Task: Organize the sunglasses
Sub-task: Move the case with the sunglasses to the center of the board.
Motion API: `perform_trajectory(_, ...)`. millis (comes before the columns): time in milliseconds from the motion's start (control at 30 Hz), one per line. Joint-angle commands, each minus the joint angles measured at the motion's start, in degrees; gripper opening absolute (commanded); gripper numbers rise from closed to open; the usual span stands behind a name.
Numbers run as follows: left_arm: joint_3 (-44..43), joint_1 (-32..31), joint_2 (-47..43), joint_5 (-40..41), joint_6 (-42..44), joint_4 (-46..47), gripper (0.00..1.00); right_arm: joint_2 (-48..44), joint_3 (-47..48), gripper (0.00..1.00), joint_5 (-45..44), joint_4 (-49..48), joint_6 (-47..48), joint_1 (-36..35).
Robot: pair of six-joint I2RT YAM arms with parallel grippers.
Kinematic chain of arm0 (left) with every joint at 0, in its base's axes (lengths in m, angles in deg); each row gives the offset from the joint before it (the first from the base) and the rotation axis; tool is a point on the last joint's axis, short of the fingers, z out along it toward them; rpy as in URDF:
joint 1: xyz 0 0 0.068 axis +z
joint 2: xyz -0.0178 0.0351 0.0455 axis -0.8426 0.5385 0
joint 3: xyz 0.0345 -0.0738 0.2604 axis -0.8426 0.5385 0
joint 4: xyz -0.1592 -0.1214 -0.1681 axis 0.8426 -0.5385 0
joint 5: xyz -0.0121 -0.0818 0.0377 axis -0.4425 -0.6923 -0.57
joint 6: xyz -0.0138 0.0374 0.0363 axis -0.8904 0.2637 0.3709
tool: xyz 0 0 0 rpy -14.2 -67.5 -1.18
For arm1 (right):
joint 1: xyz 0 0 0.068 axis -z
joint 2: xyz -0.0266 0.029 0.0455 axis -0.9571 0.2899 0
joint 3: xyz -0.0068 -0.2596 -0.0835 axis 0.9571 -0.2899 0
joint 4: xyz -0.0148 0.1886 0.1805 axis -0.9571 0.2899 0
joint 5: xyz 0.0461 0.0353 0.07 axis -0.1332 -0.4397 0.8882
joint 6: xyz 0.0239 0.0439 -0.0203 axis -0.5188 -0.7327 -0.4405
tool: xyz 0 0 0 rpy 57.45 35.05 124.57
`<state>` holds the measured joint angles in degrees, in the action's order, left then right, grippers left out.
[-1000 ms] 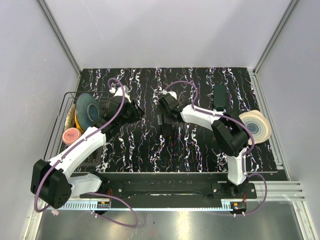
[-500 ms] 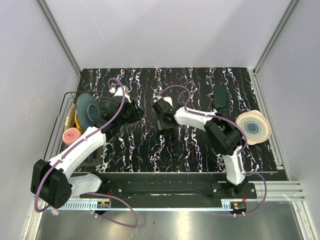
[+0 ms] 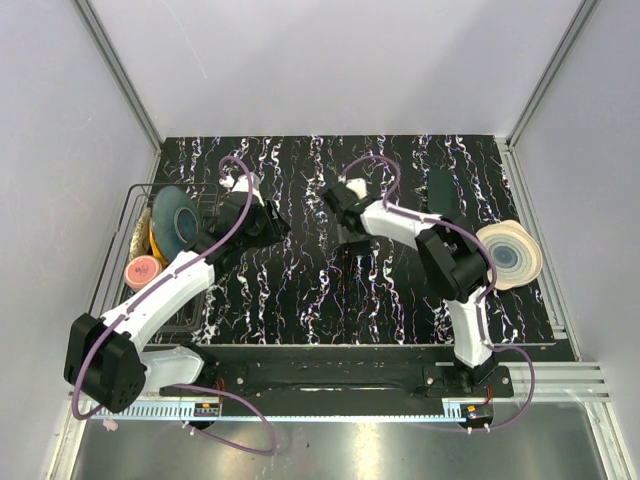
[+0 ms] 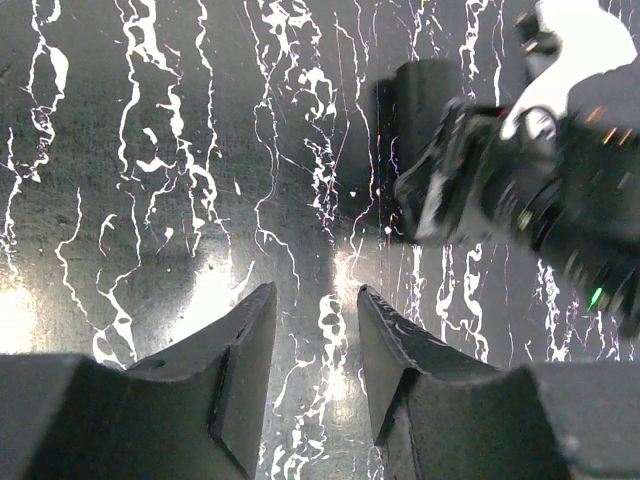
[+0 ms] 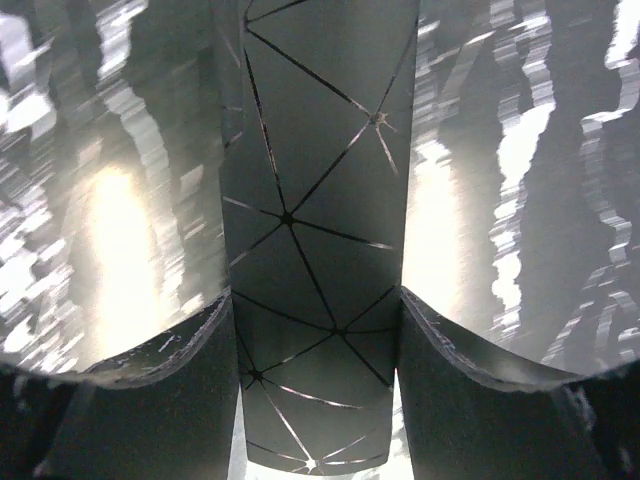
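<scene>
A black sunglasses case (image 5: 318,190) with a thin triangle-line pattern sits between the fingers of my right gripper (image 5: 315,300). Both fingers press its sides. In the top view the right gripper (image 3: 348,212) is at the middle of the black marbled table (image 3: 300,290), with the case (image 3: 349,238) hanging dark beneath it. My left gripper (image 3: 268,222) is open and empty just to the left, low over the table. In the left wrist view its fingers (image 4: 240,350) frame bare table, and the right gripper (image 4: 500,180) with the case (image 4: 420,100) shows at the upper right. No sunglasses are visible.
A wire rack (image 3: 140,200) at the left edge holds a blue plate (image 3: 175,222), a yellow item and a pink cup (image 3: 142,271). A striped plate (image 3: 510,252) lies at the right edge. A dark oblong object (image 3: 440,190) lies at the back right.
My right gripper swung left with the case, then moved back to the right and farther away. The left arm has barely moved.
</scene>
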<state>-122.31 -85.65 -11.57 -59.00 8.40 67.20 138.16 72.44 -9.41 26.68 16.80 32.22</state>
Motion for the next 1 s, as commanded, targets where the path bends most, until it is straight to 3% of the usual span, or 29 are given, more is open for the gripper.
perform_trajectory(0, -1.62, 0.28, 0.59, -2.14, 0.49, 1.51, 0.43, 0.07, 0.91, 0.51, -1.95, -3.12, 6.08, 10.06)
perform_trajectory(267, -2.32, 0.28, 1.74, -5.74, -0.65, -0.07, 0.43, 6.4, 7.31, 0.52, 4.97, -6.57, 13.3, 22.89)
perform_trajectory(467, -2.68, 0.28, 1.12, -5.48, -0.04, -2.44, 0.45, 11.84, 16.1, 0.57, 8.41, -3.94, 13.13, 25.11)
perform_trajectory(700, -2.32, 0.28, 0.51, -4.6, 0.4, -3.33, 0.46, 14.14, 19.1, 0.91, 11.32, -0.51, 13.75, 25.19)
perform_trajectory(767, -2.32, 0.28, 0.25, -4.34, 0.49, -3.59, 0.49, 13.0, 18.23, 1.0, 11.32, -0.77, 13.31, 25.19)
perform_trajectory(967, -4.08, 0.28, -2.3, -1.0, 1.55, -7.18, 0.74, 6.76, 18.22, 1.0, 14.57, -0.51, 15.85, 25.19)
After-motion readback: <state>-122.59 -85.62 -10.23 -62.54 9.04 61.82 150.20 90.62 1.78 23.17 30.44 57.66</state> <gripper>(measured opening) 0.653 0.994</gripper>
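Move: The black patterned case with the sunglasses is already between the right fingers, its middle about 2 cm ahead of them and level sideways. Its place on the board lies some 17 cm ahead and 16 cm to the right, 2 cm lower; the dark green case stands about 9 cm right of that spot, level with it, and the plate stack about 45 cm right and 3 cm back from this hand. From the left hand, the held case is roughly 8 cm ahead, 16 cm right and 15 cm below. The black case, already pinched by its sides, is carried low and level by the right hand, fast, forward and right by about 15 cm each way, towards the green case, turning clockwise some 15 degrees. There the fingers spread wide and let go, and the hand eases back left a couple of centimetres, still low around the case. The empty left hand sinks and draws back about 2 cm each, its fingers opening somewhat. ##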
